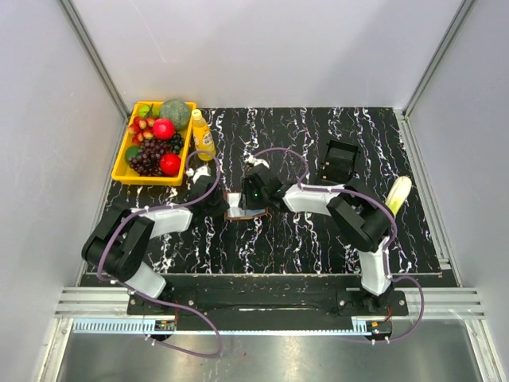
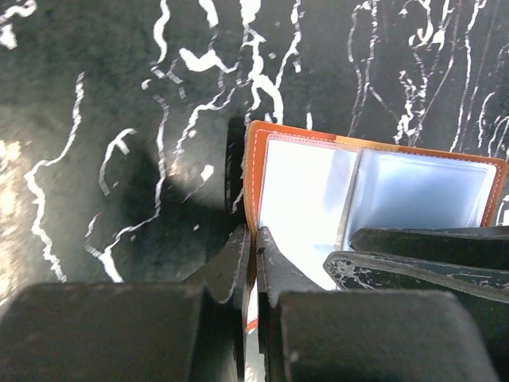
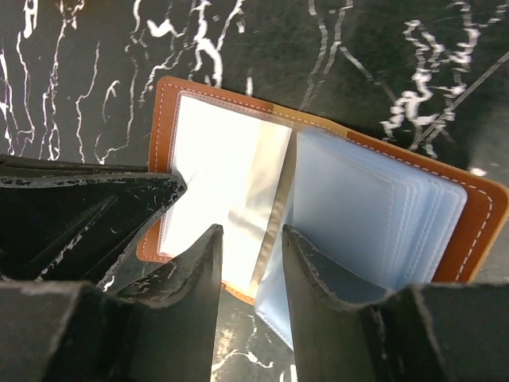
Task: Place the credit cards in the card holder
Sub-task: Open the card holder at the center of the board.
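The card holder (image 1: 242, 207) lies open on the black marbled table, a brown leather wallet with clear plastic sleeves (image 3: 374, 215) fanned on its right half. My left gripper (image 2: 254, 235) is shut on the stitched left edge of the holder's left cover (image 2: 253, 171). My right gripper (image 3: 253, 231) hovers open over the holder's middle, one raised clear sleeve standing between its fingers without being pinched. The two grippers meet over the holder in the top view, the left gripper (image 1: 226, 207) at its left, the right gripper (image 1: 253, 204) at its right. No credit cards can be made out.
A yellow tray (image 1: 121, 165) of fruit stands at the back left with a yellow bottle (image 1: 203, 134) beside it. A black box (image 1: 338, 161) sits behind the right arm, and a banana (image 1: 398, 193) lies at the right.
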You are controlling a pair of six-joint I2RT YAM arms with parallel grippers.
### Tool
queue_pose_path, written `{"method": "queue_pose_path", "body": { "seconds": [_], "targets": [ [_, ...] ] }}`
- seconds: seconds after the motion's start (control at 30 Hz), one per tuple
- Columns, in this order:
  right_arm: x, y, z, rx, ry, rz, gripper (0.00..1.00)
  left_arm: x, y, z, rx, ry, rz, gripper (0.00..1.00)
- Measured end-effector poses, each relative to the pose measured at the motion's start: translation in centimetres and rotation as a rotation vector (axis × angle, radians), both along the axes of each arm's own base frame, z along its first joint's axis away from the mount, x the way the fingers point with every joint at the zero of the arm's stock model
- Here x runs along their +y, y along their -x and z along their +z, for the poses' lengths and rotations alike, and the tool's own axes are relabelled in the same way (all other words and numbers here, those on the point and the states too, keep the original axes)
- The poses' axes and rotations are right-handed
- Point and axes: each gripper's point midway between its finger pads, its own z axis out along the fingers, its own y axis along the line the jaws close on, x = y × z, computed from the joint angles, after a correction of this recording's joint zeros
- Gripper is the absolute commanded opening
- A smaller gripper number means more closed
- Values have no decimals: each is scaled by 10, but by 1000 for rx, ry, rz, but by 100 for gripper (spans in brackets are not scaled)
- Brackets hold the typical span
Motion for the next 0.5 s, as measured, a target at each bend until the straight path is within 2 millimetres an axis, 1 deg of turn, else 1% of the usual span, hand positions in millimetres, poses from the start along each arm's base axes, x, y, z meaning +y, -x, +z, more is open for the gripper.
{"method": "queue_pose_path", "body": {
  "seconds": [0.1, 0.2, 0.27, 0.3, 0.37, 0.43, 0.5],
  "targets": [
    [-11, -4, 1, 1, -13, -20, 42, -8, -8, 0, -8, 10, -24, 0],
    [-24, -1, 6, 2, -16, -35, 42, -10, -9, 0, -15, 12, -31, 0],
    [-36, 3, 7, 9, -2, -47, 41, -10, -9, 0, -18, 10, -34, 0],
    [-47, 1, 6, 15, 6, -64, 41, -10, -9, 0, -21, 10, -36, 0],
    [-60, -1, 3, 23, 20, -86, 40, -10, -8, 0, -23, 8, -40, 0],
    [-65, -4, 4, 24, 20, -94, 38, -10, -8, 1, -25, 5, -47, 0],
    [-65, -4, 2, 27, 22, -87, 32, -10, -8, 0, -26, 1, -53, 0]
  ]
}}
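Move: In the middle of the board, the part-opened card holder has its middle about 7 cm to the left hand's right and 1 cm ahead; its left edge is already between those fingers. From the right hand, low over the spine, that middle is about 1 cm ahead and 1 cm below, neither left nor right. The yellow bottle stands roughly 21 cm ahead and 14 cm left of the right hand; the black tray is some 15 cm ahead and 28 cm right. Sweeping about 6.5 cm to the right, the right hand carries its half-open fingers from the spine across the clear sleeves towards the holder's outer right edge, staying low and easing to a stop over the right half. The left fingers keep their pinch on the left edge, shifting about 1 cm right and 1 cm forward early on and then holding still. ##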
